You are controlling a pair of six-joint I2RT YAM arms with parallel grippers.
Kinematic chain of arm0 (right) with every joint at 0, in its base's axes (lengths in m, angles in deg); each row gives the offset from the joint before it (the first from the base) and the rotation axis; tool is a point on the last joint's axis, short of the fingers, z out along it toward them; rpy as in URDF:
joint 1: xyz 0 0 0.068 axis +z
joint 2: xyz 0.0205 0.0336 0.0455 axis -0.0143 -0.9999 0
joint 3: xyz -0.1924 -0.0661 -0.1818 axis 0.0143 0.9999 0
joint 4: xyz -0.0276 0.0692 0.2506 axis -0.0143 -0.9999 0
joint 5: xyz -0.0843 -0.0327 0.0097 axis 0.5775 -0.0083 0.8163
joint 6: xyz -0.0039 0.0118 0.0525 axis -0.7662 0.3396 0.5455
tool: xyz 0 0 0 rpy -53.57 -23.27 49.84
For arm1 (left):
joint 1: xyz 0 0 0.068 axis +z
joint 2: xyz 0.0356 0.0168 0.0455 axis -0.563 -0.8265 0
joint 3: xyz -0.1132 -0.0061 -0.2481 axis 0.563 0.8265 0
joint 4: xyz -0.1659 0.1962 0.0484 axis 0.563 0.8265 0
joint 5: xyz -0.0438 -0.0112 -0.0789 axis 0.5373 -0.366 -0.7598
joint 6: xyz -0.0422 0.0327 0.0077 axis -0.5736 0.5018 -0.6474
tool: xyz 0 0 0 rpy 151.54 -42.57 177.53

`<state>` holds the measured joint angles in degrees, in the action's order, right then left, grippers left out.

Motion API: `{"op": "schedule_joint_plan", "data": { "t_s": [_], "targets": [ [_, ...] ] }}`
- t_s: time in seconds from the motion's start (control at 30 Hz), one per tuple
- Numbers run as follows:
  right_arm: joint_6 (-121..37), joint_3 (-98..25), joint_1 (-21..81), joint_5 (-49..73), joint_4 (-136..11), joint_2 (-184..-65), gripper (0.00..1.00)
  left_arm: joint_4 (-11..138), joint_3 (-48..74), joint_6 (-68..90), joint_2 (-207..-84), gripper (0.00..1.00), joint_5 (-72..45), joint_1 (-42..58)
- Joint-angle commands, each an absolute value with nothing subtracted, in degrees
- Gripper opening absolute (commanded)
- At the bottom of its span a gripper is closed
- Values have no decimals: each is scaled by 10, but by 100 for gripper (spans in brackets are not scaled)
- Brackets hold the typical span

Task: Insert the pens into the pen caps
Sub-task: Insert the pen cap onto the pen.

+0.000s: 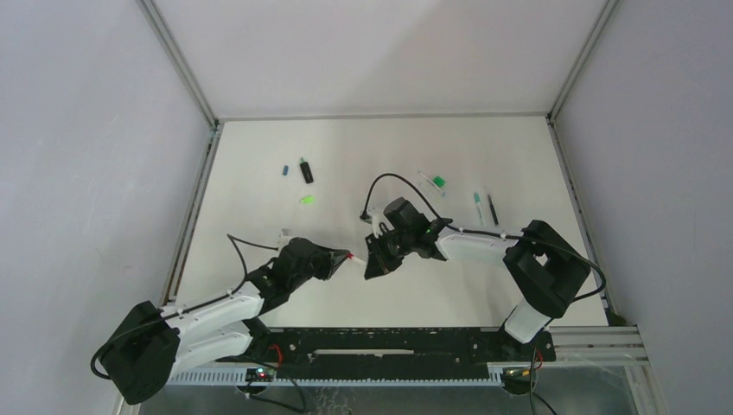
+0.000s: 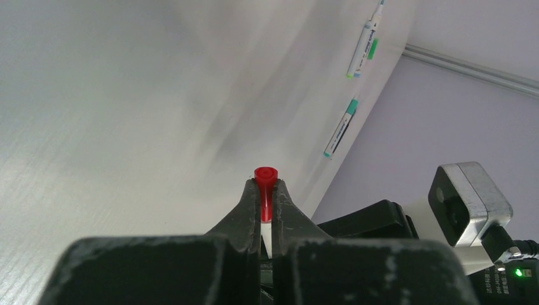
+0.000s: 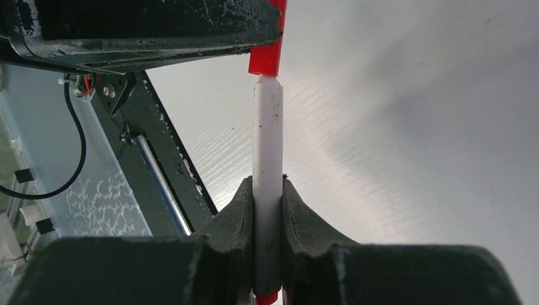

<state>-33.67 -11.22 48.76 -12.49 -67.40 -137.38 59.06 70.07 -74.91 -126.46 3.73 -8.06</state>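
My right gripper (image 3: 267,184) is shut on a white pen (image 3: 267,133) with a red rear end. The barrel runs straight out to a red pen cap (image 3: 267,58), and its far end meets the cap's mouth. My left gripper (image 2: 266,185) is shut on that red cap (image 2: 266,174), which pokes out past the fingertips. From above, the two grippers (image 1: 340,259) (image 1: 374,256) face each other tip to tip, low over the table's near middle. The red cap (image 1: 351,257) shows between them.
Further back on the white table (image 1: 259,216) lie a blue cap (image 1: 285,170), a black marker (image 1: 306,170) and a bright green cap (image 1: 307,200). At the back right are a green-marked pen (image 1: 432,181), a teal pen (image 1: 477,206) and a thin dark pen (image 1: 492,207).
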Motion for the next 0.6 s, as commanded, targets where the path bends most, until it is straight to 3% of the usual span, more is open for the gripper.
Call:
{"op": "schedule_joint_plan", "data": {
  "t_s": [0.0,0.57],
  "targets": [
    [-365,-137,492,-78,-663,-1353,0,575,645,-728,-1265,0,26,-98],
    [-526,-246,497,130,-782,-1261,0,580,480,-594,-1298,0,17,-102]
  ]
}}
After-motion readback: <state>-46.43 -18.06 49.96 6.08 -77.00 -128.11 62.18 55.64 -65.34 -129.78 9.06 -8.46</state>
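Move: The red cap is already in the left fingers and over the tip of the white pen held by the right; the pen's middle lies about 5 cm right, 4 cm back and 1 cm below the left hand. From the right hand the cap is roughly 4 cm ahead, 5 cm left and 1 cm above. On the table, about 7 cm below the left hand, a lime-green cap lies some 20 cm ahead and 11 cm left. Raise both grippers together with the joined pen and cap, up and forward off the near part of the table: the left about 8 cm up and 4 cm forward, the right about 6 up and 5 forward, both easing to the right. Keep both grips shut and the cap over the tip, tipping the left fingers up slightly and swinging the right ones forward as the wrist turns some 25 degrees. ##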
